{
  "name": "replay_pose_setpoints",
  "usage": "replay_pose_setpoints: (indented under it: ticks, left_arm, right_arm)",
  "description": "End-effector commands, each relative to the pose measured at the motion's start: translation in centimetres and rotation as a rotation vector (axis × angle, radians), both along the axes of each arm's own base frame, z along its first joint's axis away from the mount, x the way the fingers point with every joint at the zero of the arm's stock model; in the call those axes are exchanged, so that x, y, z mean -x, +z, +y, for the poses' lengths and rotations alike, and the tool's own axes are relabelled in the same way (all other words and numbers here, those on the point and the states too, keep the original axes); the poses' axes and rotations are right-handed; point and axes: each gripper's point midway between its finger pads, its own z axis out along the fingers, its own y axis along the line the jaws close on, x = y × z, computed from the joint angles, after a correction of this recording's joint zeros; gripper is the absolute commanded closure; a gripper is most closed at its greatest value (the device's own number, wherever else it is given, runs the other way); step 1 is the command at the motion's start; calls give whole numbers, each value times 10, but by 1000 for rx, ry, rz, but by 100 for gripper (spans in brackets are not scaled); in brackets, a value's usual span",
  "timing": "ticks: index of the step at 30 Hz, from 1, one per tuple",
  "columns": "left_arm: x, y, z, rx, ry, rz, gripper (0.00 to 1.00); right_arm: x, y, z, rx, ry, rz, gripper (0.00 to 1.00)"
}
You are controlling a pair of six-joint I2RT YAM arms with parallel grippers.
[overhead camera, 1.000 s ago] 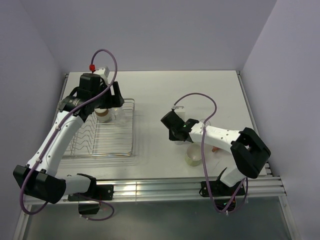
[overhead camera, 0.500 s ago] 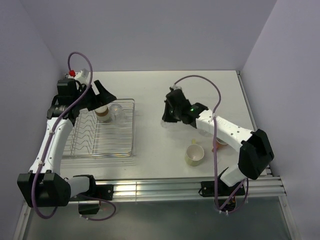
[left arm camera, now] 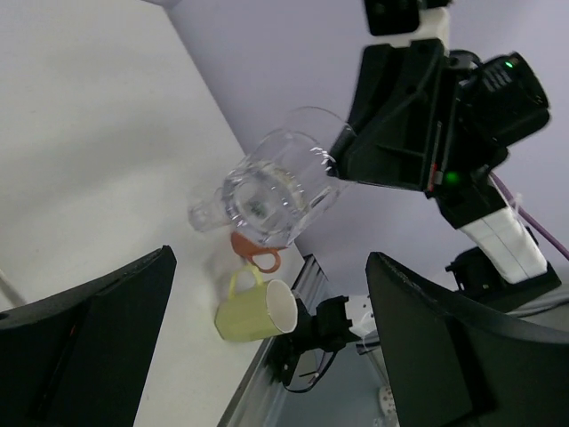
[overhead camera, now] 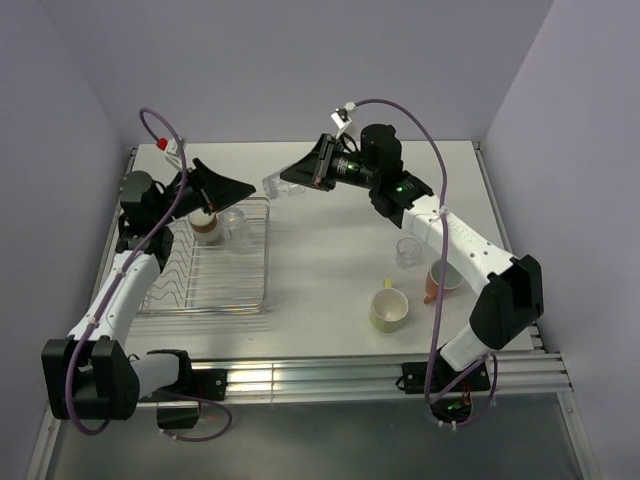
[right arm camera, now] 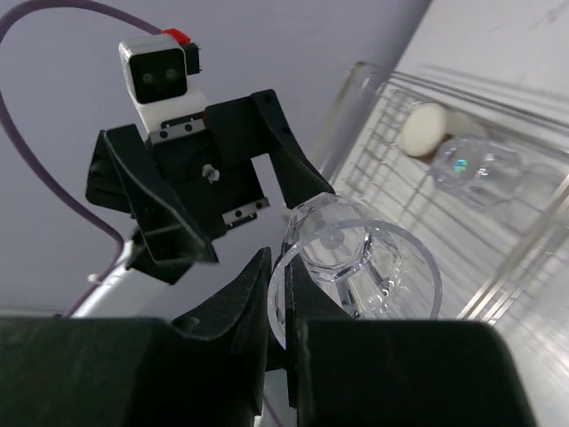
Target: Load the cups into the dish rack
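My right gripper (overhead camera: 308,176) is shut on the rim of a clear glass tumbler (overhead camera: 283,183), held tilted in the air just past the far right corner of the dish rack (overhead camera: 255,300). In the right wrist view the tumbler (right arm camera: 364,267) hangs from the gripper (right arm camera: 284,286) with the rack (right arm camera: 400,191) below. A brown-and-cream cup (overhead camera: 207,229) and a clear glass (overhead camera: 234,224) sit in the rack's far end. My left gripper (overhead camera: 222,189) is open and empty above them, facing the held tumbler (left arm camera: 277,190). A clear glass (overhead camera: 408,252), a salmon mug (overhead camera: 440,281) and a yellow-green mug (overhead camera: 388,310) stand on the table at right.
The rack lies at the table's left side, its near rows of wire dividers holding nothing. The two grippers are close together in the air over the rack's far right corner. Purple walls enclose the table (overhead camera: 330,230) on three sides.
My right arm has lifted a clear tumbler off the table and swung it up and left toward the rack. The left gripper has opened wide and drawn back to the left.
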Motion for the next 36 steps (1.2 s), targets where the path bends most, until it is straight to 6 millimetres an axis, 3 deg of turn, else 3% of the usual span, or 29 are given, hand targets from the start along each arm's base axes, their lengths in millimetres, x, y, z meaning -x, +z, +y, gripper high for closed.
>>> replay_pose_setpoints:
  ticks: [1,9,13,21,36]
  left_arm:
    - [10,40,-15,38,-74,-144,4]
    - [-4,36,-20,40,-50,-112,5]
    - [-7,29,-20,38,-48,-93,6]
    - [-4,39,-24,77,-71,-105,7]
    - [2,39,-30,95,-98,-89,26]
  right_arm:
    - [12,47,15,-182,143,-20,100]
    - [16,62,19,-283,193,-7,100]
    - [18,61,20,-295,202,-2,100]
    - [18,56,25,-337,238,25,100]
    - [17,52,44,-355,265,49,100]
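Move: The left hand, open and empty, has the clear glass held by the right about 8 cm to its right, level in height and reach. The rack glass is some 5 cm left, 3 cm ahead and 28 cm below the left hand; the cup in the rack about 12 cm left, 3 cm ahead, equally low. From the right hand, the left gripper waits some 11 cm to the left, level in height and reach. Right, tilting 20 degrees, carries the glass 4 cm left between left's fingers, which edge right and start closing. ##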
